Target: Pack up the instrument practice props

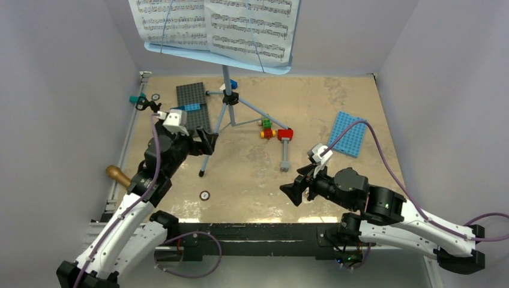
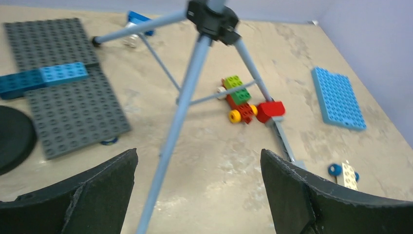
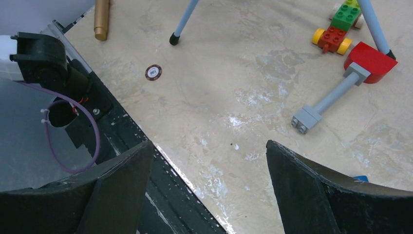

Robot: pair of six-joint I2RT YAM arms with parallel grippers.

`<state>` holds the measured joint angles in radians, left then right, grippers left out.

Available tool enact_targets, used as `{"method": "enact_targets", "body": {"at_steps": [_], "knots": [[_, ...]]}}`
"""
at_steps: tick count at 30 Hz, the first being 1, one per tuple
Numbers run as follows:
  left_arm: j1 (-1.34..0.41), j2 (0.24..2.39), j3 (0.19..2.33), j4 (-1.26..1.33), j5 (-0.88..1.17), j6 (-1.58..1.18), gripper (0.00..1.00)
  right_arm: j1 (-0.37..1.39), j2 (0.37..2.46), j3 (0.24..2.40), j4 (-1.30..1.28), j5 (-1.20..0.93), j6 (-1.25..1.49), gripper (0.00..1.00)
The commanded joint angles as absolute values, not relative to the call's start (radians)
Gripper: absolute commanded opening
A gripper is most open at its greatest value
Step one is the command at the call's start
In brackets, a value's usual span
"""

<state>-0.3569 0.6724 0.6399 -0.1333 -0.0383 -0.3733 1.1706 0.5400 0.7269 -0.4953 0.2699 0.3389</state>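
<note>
The light-blue music stand (image 1: 230, 99) stands upright at mid-table, and its tray at the top holds the white sheet-music pages (image 1: 216, 24). My left gripper (image 1: 210, 141) is open above the stand's near-left leg (image 2: 190, 83). That leg runs below the jaws, closer to the left finger, and touches neither (image 2: 198, 153). The gold-brown microphone (image 1: 118, 175) lies at the table's left edge and shows again in the right wrist view (image 3: 102, 17). A black round base (image 2: 12, 136) sits left of the grey plate. My right gripper (image 1: 291, 192) hangs open and empty over the near edge (image 3: 208, 144).
A grey baseplate (image 1: 193, 107) with a blue brick lies behind the left arm, and a blue baseplate (image 1: 349, 133) lies at the right. A red brick on a grey rod (image 1: 284, 144) and a small brick car (image 2: 238, 97) sit under the tripod. A round token (image 1: 204, 194) lies near the front.
</note>
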Motion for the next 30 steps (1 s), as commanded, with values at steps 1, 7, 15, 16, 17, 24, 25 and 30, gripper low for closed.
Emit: {"method": "enact_targets", "body": {"at_steps": [1,7,15,16,17,24,25,30], "knots": [[-0.437,0.753,0.646,-0.019,0.009,-0.343,1.0,1.168,0.521,0.71,-0.501,0.275,0.403,0.89],[-0.443,0.966,0.695,0.018,-0.031,-0.311,1.0,1.168,0.509,0.698,-0.545,0.304,0.432,0.89],[-0.443,1.153,0.814,-0.058,-0.133,-0.26,0.95,1.168,0.522,0.706,-0.565,0.324,0.444,0.9],[-0.443,1.167,0.823,-0.064,-0.131,-0.248,0.93,1.168,0.522,0.704,-0.565,0.326,0.446,0.9],[-0.443,1.186,0.828,-0.068,-0.13,-0.237,0.9,1.168,0.524,0.703,-0.566,0.328,0.446,0.9],[-0.443,1.273,0.866,-0.099,-0.121,-0.199,0.74,1.167,0.54,0.708,-0.566,0.339,0.45,0.89],[-0.443,1.281,0.867,-0.096,-0.112,-0.199,0.7,1.168,0.541,0.711,-0.566,0.341,0.448,0.89],[-0.445,1.309,0.872,-0.092,-0.073,-0.203,0.53,1.169,0.547,0.724,-0.571,0.35,0.442,0.89]]}}
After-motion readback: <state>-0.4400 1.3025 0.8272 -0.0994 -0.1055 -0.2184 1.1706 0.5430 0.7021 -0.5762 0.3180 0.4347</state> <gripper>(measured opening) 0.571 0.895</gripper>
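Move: Ahead of the left hand by roughly 8 cm, 4 cm to its right and 12 cm lower is the grasp spot on the music stand's near-left leg. From the same hand, with everything on the table some 24 cm below, the grey baseplate lies 21 cm ahead and 10 cm left, the mic stand's round base 13 cm ahead and 19 cm left, and the brick car 13 cm ahead and 23 cm right. The leg spot is about 23 cm ahead, 27 cm left and 11 cm below the right hand. Sinking about 11 cm in all, the left hand first slips some 4 cm right, then goes forward 7 cm and down to the stand's near-left leg. The wrist tips down and rolls its left side up, nearly 20 degrees each, and the wide-open fingers close to a bit over half around the leg, without a visible squeeze. The open, empty right hand sinks about 3 cm. ##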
